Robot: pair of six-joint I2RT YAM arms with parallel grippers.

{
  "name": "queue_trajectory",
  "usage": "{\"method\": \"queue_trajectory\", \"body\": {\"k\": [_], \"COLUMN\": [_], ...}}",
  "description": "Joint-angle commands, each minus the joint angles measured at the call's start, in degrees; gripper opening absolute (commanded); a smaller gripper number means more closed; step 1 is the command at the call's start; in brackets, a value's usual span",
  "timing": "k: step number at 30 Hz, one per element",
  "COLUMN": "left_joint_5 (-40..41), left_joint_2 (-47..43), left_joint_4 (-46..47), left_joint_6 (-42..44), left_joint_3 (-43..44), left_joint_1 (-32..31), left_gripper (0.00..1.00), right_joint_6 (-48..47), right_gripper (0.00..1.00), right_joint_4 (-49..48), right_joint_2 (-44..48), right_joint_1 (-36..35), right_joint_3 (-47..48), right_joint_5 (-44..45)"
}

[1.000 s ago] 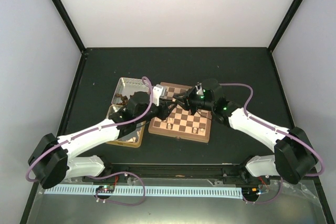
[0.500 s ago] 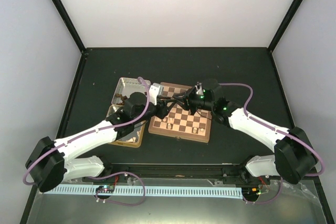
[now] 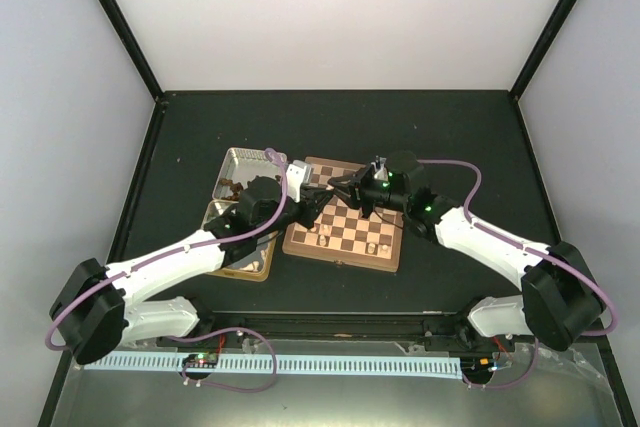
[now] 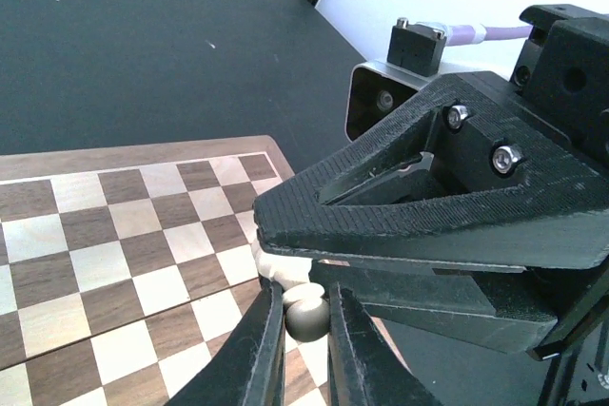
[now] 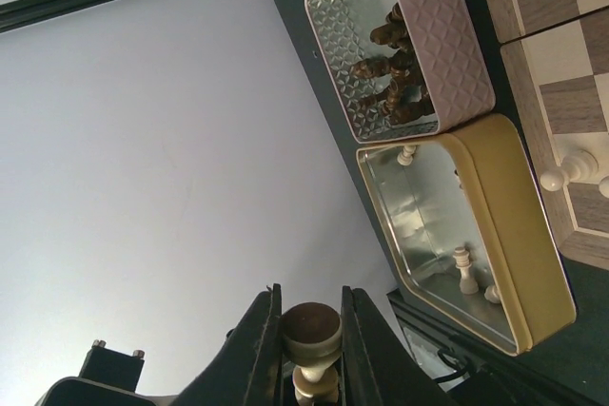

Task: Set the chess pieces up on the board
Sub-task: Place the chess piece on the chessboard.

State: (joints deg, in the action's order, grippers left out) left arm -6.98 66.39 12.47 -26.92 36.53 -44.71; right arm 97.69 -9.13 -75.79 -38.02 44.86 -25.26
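Observation:
One cream chess piece is held from both ends above the far left part of the board (image 3: 352, 219). In the left wrist view my left gripper (image 4: 306, 332) is shut on its round head (image 4: 305, 315), and the right gripper's black fingers (image 4: 419, 225) cover its pale body just above. In the right wrist view my right gripper (image 5: 312, 313) is shut on the same piece near its dark round base (image 5: 312, 328). From above, the left gripper (image 3: 318, 205) and right gripper (image 3: 339, 190) meet tip to tip. A few cream pieces (image 3: 325, 238) stand on the board's near rows.
Left of the board lie two tin halves: the far tin (image 3: 262, 158) holds dark brown pieces (image 5: 392, 71), the near gold-sided tin (image 5: 533, 235) holds a few cream pieces (image 5: 464, 269). A cream pawn (image 5: 559, 172) stands at the board's edge. White walls frame the dark table.
The left gripper has drawn back slightly, then moved in again and shut on the head of the piece in the right gripper. The right arm has hardly moved.

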Motion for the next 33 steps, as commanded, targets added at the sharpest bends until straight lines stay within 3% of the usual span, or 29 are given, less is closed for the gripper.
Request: {"method": "queue_trajectory", "body": {"k": [1, 6, 10, 15, 20, 29, 33], "left_joint_5": [1.5, 0.4, -3.5, -7.5, -10.0, -3.6, -1.5], "left_joint_2": [0.1, -0.1, 2.0, 10.8, 20.9, 38.3, 42.4], "left_joint_4": [-1.0, -15.3, -30.9, -51.6, -61.1, -74.5, -77.8], "left_joint_6": [1.4, 3.2, 6.1, 7.8, 9.1, 11.1, 12.1], "left_joint_3": [2.2, 6.8, 12.1, 23.3, 33.6, 50.3, 53.6], "left_joint_1": [-0.2, -0.2, -0.2, -0.3, -0.8, -4.6, -6.0], "left_gripper": [0.04, 0.03, 0.04, 0.04, 0.04, 0.02, 0.02], "right_joint_6": [-2.2, -12.2, -21.7, -29.6, -32.2, -33.6, -34.4], "right_gripper": [0.14, 0.47, 0.61, 0.63, 0.64, 0.64, 0.64], "right_joint_4": [0.5, 8.2, 16.5, 28.3, 35.2, 38.6, 38.4], "right_joint_2": [0.9, 3.3, 7.8, 15.6, 23.7, 30.6, 30.3], "right_joint_1": [-0.4, 0.0, 1.0, 1.9, 2.3, 2.4, 2.4], "right_joint_3": [0.1, 0.7, 0.8, -0.2, -3.7, -8.2, -8.6], "right_joint_5": [-0.9, 4.8, 13.3, 30.1, 41.6, 47.1, 46.9]}}
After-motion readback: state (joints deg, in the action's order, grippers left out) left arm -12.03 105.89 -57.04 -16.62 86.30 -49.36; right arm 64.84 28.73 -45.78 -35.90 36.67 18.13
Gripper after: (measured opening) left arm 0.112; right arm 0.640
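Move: Both grippers still hold the same white piece, high over the board. The empty squares midway along its near rank lie about 5 cm back, 4 cm right and 17 cm below the left hand. At that rank, a white piece stands roughly straight back from the left hand, with the white knight some 12 cm and the rook 16 cm to its right. From the right hand, the empty squares lie about 7 cm back, 2 cm right and 16 cm down. The right fingers open and let go of the piece's base end, and that hand draws off about 19 cm to the right, rolling as it clears the board's middle. The left hand keeps its pinch on the head end, swings its fingers some 60 degrees to point down, and lowers the piece roughly 10 cm while easing right and back towards the empty near-rank squares. ##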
